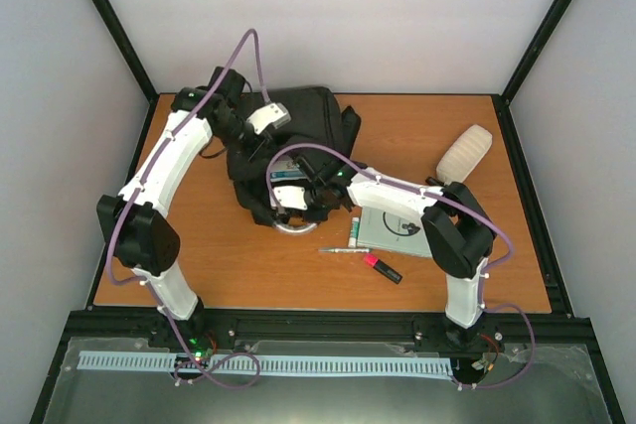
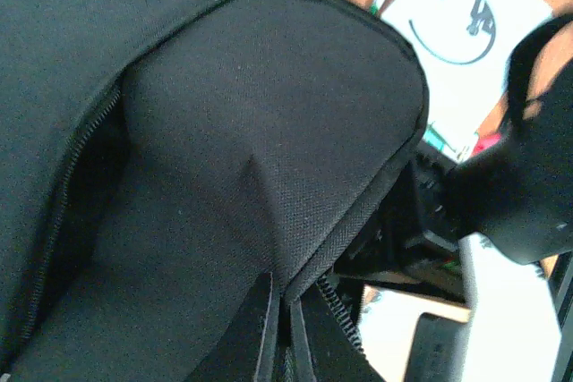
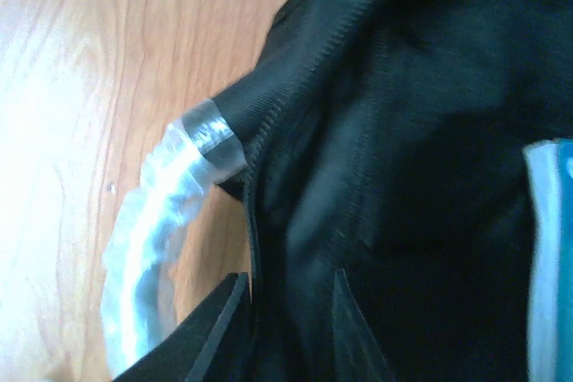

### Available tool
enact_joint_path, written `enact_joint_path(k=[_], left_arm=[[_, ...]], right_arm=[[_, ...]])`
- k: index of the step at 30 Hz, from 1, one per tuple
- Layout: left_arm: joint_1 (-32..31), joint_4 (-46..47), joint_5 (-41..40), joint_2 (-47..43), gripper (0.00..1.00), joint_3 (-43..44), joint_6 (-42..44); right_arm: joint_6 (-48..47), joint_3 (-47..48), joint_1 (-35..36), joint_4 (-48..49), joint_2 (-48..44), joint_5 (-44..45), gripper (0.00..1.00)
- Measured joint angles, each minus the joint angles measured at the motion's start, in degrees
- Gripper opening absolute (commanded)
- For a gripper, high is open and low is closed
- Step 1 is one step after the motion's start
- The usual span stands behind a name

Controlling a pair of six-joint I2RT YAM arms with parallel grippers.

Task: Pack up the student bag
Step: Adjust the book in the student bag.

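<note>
The student bag (image 1: 298,131), a black soft backpack, lies in the middle of the table with its silver loop handle (image 1: 290,228) pointing toward the arms. My left gripper (image 2: 285,297) is shut on a seam edge of the bag (image 2: 251,131) beside an open zipper, at the bag's far left side (image 1: 260,121). My right gripper (image 3: 288,276) is at the bag's near edge beside the loop handle (image 3: 148,239). Its jaws stand apart, with dark bag fabric (image 3: 403,131) lying between them. A blue and white item (image 3: 548,257) shows in the bag's opening.
A white booklet (image 1: 393,230) lies right of the bag, with a green and white marker (image 1: 354,230) at its left edge. A pen (image 1: 338,249) and a pink and black highlighter (image 1: 383,268) lie nearer the front. A cream pouch (image 1: 464,153) rests at the back right.
</note>
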Motion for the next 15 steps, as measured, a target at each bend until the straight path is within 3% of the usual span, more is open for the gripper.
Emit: enact_joint_path(k=[5, 12, 15], left_arm=[[0.7, 1.4, -2.8, -2.3, 0.01, -7.8, 2.3], [5.7, 3.2, -4.0, -6.0, 0.01, -16.8, 4.2], [7.6, 4.2, -4.2, -6.4, 0.16, -20.0, 4.5]], right_arm=[[-0.2, 2.5, 0.0, -3.7, -2.3, -3.0, 0.5], [0.7, -0.1, -2.4, -8.8, -11.5, -6.2, 0.53], [1.9, -2.1, -6.2, -9.6, -14.2, -7.6, 0.53]])
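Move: Just beneath the left hand, which still pinches the student bag's raised edge, the bag's middle lies about 3 cm ahead, 5 cm right and 17 cm down; the book's showing edge is level, 4 cm right and 15 cm down. From the right hand, fingers just parting at the bag's lower rim, the bag's middle is 12 cm ahead and 2 cm left, the book's edge 8 cm ahead and 3 cm left, the wrapped handle 5 cm back and 2 cm left, the glue stick 5 cm back and 12 cm right. Keeping its pinch on the bag's edge, the left hand sinks some 7 cm towards the table while drawing the fabric about 7 cm to the left, and a little back. The right hand opens its fingers wider, comes free of the lower rim and climbs roughly 8 cm, then swings right, away from the handle. ##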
